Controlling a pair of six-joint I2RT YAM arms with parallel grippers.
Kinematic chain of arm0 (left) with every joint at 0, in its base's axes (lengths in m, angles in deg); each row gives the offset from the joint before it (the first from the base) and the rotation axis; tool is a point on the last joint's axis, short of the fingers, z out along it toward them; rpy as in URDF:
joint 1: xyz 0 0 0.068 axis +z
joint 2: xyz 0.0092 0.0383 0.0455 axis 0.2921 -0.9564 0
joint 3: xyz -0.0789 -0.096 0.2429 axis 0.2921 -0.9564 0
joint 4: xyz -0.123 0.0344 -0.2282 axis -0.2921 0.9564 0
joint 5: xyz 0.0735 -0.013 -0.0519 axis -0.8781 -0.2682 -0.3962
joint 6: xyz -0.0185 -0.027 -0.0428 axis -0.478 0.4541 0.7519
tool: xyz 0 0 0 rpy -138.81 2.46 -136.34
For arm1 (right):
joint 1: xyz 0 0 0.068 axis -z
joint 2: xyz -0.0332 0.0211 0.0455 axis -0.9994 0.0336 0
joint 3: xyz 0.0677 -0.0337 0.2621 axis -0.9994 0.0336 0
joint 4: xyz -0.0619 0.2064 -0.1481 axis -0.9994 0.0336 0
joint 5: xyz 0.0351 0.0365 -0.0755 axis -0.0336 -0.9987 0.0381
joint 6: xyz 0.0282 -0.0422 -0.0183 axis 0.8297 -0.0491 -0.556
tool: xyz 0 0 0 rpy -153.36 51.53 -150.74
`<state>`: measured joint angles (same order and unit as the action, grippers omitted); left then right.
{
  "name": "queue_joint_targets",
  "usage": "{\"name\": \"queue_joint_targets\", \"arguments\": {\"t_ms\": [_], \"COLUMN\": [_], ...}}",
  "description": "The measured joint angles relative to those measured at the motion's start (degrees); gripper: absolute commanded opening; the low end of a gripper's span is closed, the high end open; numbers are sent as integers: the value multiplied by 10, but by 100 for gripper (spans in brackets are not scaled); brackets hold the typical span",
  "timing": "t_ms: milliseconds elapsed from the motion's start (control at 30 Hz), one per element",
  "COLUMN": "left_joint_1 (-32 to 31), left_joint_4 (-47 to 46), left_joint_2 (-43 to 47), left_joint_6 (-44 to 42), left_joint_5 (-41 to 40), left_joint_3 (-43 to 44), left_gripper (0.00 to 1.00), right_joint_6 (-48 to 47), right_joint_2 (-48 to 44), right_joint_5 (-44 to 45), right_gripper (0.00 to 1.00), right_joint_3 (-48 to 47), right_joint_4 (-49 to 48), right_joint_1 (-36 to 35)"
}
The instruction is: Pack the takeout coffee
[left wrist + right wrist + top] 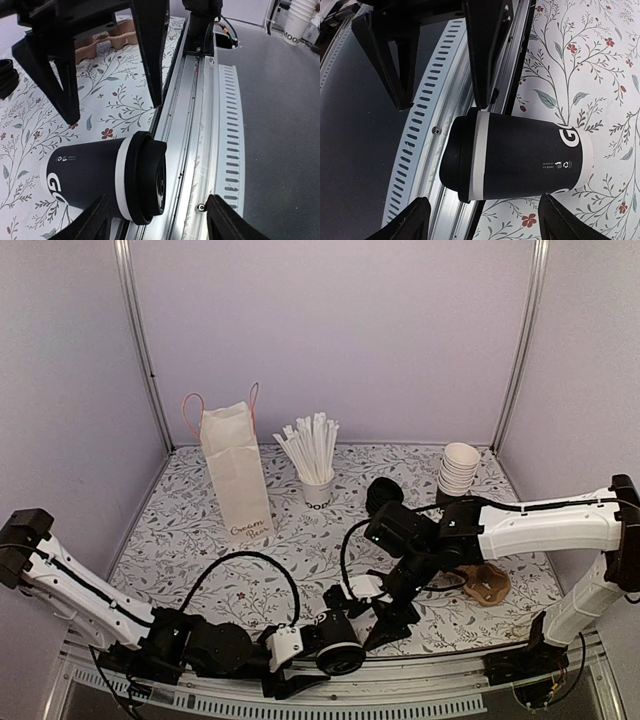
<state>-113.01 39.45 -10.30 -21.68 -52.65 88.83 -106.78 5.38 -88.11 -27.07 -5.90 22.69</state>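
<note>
The takeout coffee [345,658] [95,180] [520,160], a black cup with a black lid, lies on its side at the table's near edge. Its lid end hangs over the metal rail [187,130]. My left gripper [335,640] [160,222] reaches in from the left and is open, a finger on each side of the lid end, not pressing it. My right gripper [385,625] [485,225] comes from the right and is also open, straddling the cup's body. In each wrist view the other gripper's black fingers [150,55] [485,55] stand just beyond the cup.
A white paper bag [238,475] stands at the back left, beside a cup of white straws [315,465]. A stack of cups [458,470] is at the back right. A brown cardboard carrier [487,583] lies on the right, and black lids [383,495] sit behind the right arm.
</note>
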Motion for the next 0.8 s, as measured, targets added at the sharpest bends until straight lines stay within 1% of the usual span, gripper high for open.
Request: {"name": "queue_joint_targets", "arguments": {"t_ms": [100, 233, 300, 467, 600, 800], "left_joint_1": [-12, -17, -17, -20, -30, -33], "left_joint_4": [-28, -80, -107, -151, -159, -176], "left_joint_2": [-32, -36, -37, -66, -82, -75], "left_joint_6": [-4, -6, -10, -17, -20, -16], "left_joint_5": [-27, -62, -76, -90, -99, -114], "left_joint_3": [-1, -10, -13, -14, -14, -31], "left_gripper": [67, 68, 68, 67, 67, 67], "right_joint_6": [-2, -6, -7, -14, -22, -26], "right_joint_2": [12, 21, 24, 39, 52, 71], "right_joint_5": [6, 8, 7, -1, -7, -14], "right_gripper": [84, 89, 93, 98, 99, 99], "right_joint_3": [0, 0, 0, 0, 1, 2], "right_joint_4": [-15, -33, -43, -61, -75, -97], "right_joint_1": [-1, -2, -2, -2, -2, -2]}}
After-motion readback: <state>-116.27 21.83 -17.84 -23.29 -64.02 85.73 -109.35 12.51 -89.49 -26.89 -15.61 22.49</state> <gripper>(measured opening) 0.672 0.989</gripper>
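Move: The lidded coffee cup already lies on its side over the table's front edge, lid towards the robot. From the right hand its middle is about 6 cm left, 1 cm ahead and 4 cm lower; from the left hand, roughly 5 cm ahead, 4 cm right and 3 cm lower. The brown cup carrier stands some 10 cm ahead and 18 cm right of the right hand, the black lid stack about 27 cm straight ahead of it. Closing in on the tipped cup from its right, the right hand goes left and down about 4 cm in all, spreading its fingers from three-quarters to fully open to span the cup lengthwise, one by the lid, one by the base. The left hand stays half open at the lid end, bobbing a centimetre or two and turning slightly; contact can't be made out for either hand. ##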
